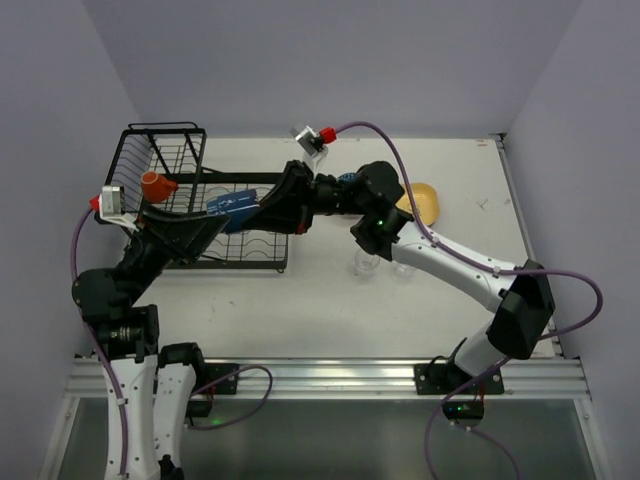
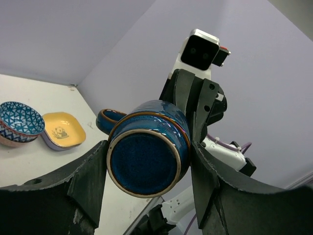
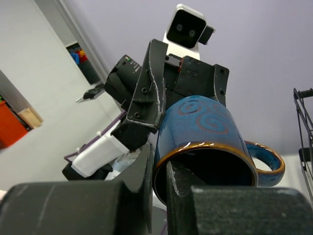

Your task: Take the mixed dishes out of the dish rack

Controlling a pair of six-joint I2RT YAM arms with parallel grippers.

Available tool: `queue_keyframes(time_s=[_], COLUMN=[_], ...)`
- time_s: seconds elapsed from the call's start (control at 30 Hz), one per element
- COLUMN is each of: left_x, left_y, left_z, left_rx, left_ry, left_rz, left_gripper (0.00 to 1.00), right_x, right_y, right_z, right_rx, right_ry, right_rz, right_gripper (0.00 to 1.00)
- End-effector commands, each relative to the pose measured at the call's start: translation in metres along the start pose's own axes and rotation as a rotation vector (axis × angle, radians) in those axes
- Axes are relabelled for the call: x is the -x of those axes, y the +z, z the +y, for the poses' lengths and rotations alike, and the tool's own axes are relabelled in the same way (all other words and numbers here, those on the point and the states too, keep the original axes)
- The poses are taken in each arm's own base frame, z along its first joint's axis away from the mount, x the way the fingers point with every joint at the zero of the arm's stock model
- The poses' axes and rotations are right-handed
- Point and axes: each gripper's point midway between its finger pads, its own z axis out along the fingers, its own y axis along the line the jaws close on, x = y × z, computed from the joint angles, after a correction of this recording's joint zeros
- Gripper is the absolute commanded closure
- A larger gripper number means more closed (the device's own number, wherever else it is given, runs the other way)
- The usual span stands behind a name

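Observation:
A dark blue mug [image 1: 232, 207] with swirl marks hangs in the air over the black wire dish rack [image 1: 160, 150], held between both grippers. My left gripper [image 2: 146, 152] clamps the mug's body [image 2: 143, 161] from both sides, its base facing the camera. My right gripper [image 3: 159, 166] is shut on the mug's rim [image 3: 205, 147], one finger inside and one outside; the handle [image 3: 269, 164] points right. An orange mug [image 1: 155, 185] lies in the rack's raised basket.
A yellow plate [image 1: 425, 203] and a blue-white bowl [image 2: 18, 120] sit on the table at the back right. Two clear glasses [image 1: 366, 264] stand under the right arm. The rack's wire edge [image 3: 303, 127] is well below the right gripper.

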Motion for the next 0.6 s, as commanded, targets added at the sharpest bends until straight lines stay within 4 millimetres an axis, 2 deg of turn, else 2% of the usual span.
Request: queue_keyframes(time_s=[0.0,0.03,0.1,0.13,0.2,0.23,0.27,0.3,0.33,0.37,0.4,0.43,0.47,0.5,0.53,0.57], left_x=[-0.002,-0.002,-0.001,0.0,0.008,0.006,0.022,0.028,0.035,0.05,0.056,0.066,0.077,0.081,0.085,0.086], left_y=[0.0,0.0,0.002,0.003,0.005,0.003,0.006,0.005,-0.001,-0.001,-0.005,-0.019,-0.023,-0.029,-0.037,-0.04], left_z=[-0.015,-0.013,-0.009,0.001,0.001,0.017,0.012,0.016,0.039,0.031,0.036,0.053,0.05,0.054,0.06,0.063], left_rx=[-0.059,-0.051,-0.031,0.012,0.053,0.13,0.165,0.212,0.346,0.384,0.441,0.573,0.612,0.652,0.71,0.729], left_ry=[0.016,0.014,0.012,0.014,0.047,0.067,0.118,0.149,0.205,0.262,0.294,0.349,0.39,0.448,0.463,0.478], left_rz=[0.02,0.022,0.022,0.018,-0.002,0.01,-0.034,-0.047,-0.062,-0.085,-0.097,-0.126,-0.152,-0.154,-0.17,-0.172], left_gripper=[1.0,1.0,0.71,0.38,0.0,0.0,0.0,0.0,0.0,0.0,0.0,0.0,0.0,0.0,0.0,0.0], right_x=[0.007,0.008,0.007,0.009,0.005,0.005,0.005,0.0,-0.002,0.0,-0.018,-0.013,-0.013,-0.026,-0.023,-0.04], right_y=[0.002,0.001,-0.004,-0.006,-0.013,-0.018,-0.022,-0.034,-0.043,-0.055,-0.077,-0.093,-0.118,-0.15,-0.172,-0.207], right_z=[0.025,0.024,0.025,0.023,0.02,0.015,0.005,0.003,-0.004,-0.02,-0.035,-0.028,-0.044,-0.054,-0.049,-0.057], right_rx=[0.086,0.077,0.057,0.034,-0.02,-0.059,-0.128,-0.211,-0.282,-0.414,-0.547,-0.621,-0.778,-0.909,-0.981,-1.12], right_ry=[-0.068,-0.071,-0.082,-0.089,-0.092,-0.095,-0.089,-0.097,-0.102,-0.105,-0.09,-0.115,-0.124,-0.097,-0.103,-0.057], right_rz=[-0.011,-0.019,-0.027,-0.041,-0.02,-0.017,-0.026,0.006,0.013,-0.005,0.073,0.068,0.054,0.109,0.106,0.165], right_gripper=[1.0,1.0,1.0,1.0,1.0,1.0,1.0,1.0,1.0,1.0,1.0,1.0,1.0,1.0,1.0,1.0])
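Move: Both grippers still hold the blue mug in mid-air. From the right one, the nearer glass on the table lies about 12 cm ahead, 23 cm right and 40 cm below. The second glass is 9 cm right of that glass, level in reach. The bowl stack stands some 33 cm ahead, 20 cm right and 39 cm below the right gripper. For the left, the orange mug on the upper rack is roughly 16 cm ahead, 20 cm left and 18 cm lower. Hold still until the left fingers spread fully and let go of the blue mug, keeping the right pinch on its rim. Then draw the right gripper some 10 cm right and down, easing forward towards the glasses, tipping its fingers down and swinging about 30 degrees clockwise; meanwhile swing the emptied left gripper left, forward and a little up towards the orange mug, turning counter-clockwise. ##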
